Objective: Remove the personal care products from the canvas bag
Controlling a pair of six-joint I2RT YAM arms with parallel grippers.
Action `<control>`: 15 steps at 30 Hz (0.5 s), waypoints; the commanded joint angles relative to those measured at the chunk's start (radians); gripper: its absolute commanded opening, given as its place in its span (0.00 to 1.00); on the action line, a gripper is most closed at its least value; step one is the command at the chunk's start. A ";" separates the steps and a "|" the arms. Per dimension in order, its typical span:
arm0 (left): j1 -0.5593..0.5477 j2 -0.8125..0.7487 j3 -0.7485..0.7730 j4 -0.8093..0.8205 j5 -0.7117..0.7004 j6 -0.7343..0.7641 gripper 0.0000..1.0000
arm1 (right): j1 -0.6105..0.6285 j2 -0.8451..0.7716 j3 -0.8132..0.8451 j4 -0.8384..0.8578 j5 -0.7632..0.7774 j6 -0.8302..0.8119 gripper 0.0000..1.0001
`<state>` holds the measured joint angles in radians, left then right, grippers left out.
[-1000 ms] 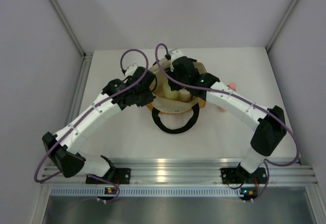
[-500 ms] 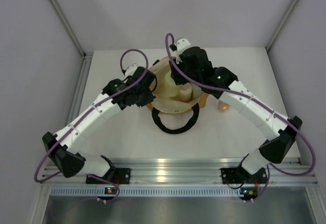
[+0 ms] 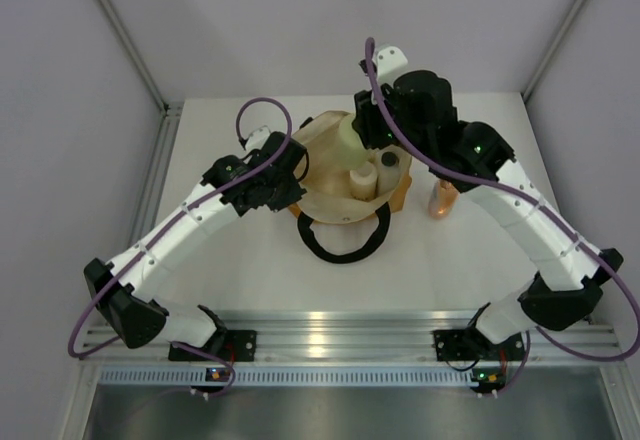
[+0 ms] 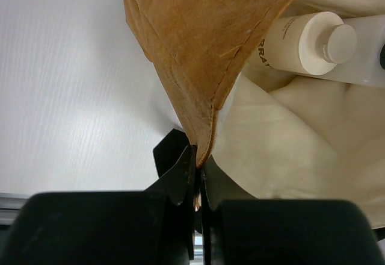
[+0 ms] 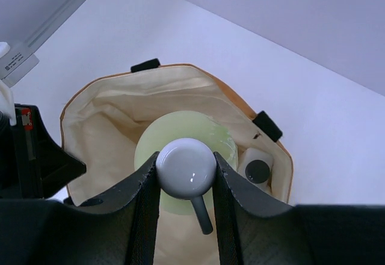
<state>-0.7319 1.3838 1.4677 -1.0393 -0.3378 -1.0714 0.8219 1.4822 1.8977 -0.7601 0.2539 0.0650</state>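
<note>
The canvas bag [image 3: 322,198] sits mid-table, mouth open. My left gripper [image 3: 296,182] is shut on its left rim; in the left wrist view the jaws [image 4: 197,168] pinch the tan edge [image 4: 198,66]. My right gripper [image 3: 362,132] is shut on the white top [image 5: 186,167] of the yellow-green bottle [image 3: 345,142] and holds it above the bag mouth [image 5: 180,126]. The cream cylinder [image 3: 362,182] and the clear bottle with black cap [image 3: 388,164] stand inside the bag. The orange bottle with pink cap [image 3: 442,200] stands on the table right of the bag.
The bag's black loop handle [image 3: 340,245] lies on the table toward me. Grey walls with metal rails [image 3: 150,90] close in the table at left, right and back. The left arm [image 5: 30,156] is close beside the bag.
My right gripper has risen and moved back-right with the yellow-green bottle, lifting it from the bag. The orange bottle on the table has come further into view. The left gripper has not moved.
</note>
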 commanded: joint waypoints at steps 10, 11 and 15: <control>-0.001 0.008 -0.009 0.021 0.016 -0.009 0.00 | 0.000 -0.131 0.205 0.048 0.274 -0.117 0.00; -0.001 0.006 -0.009 0.021 0.016 -0.007 0.00 | -0.007 -0.135 0.212 0.045 0.283 -0.128 0.00; -0.001 0.006 -0.012 0.022 0.019 -0.005 0.00 | -0.030 -0.151 0.221 0.038 0.341 -0.146 0.00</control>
<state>-0.7319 1.3838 1.4673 -1.0393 -0.3344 -1.0714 0.8108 1.4059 2.0323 -0.8379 0.4927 -0.0357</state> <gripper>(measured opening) 0.025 0.338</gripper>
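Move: Below and to the right of the right hand, which already holds the green pump bottle over the bag, the orange bottle stands about 25 cm right, 6 cm ahead and 33 cm down. In the bag, the cream bottle is some 10 cm ahead, 3 cm right, and the grey bottle roughly 11 cm ahead, 10 cm right, both about 32 cm lower. From the left hand, the orange bottle lies 39 cm right, 10 cm ahead, 16 cm down. Swinging right by about 7 cm while still climbing about as much, the right hand carries the green pump bottle, its pump head kept between the fingers, over the canvas bag's right part. The wrist turns some 10 degrees clockwise and tips its fingers up by as much. The left hand stays put, still pinching the bag's rim. ##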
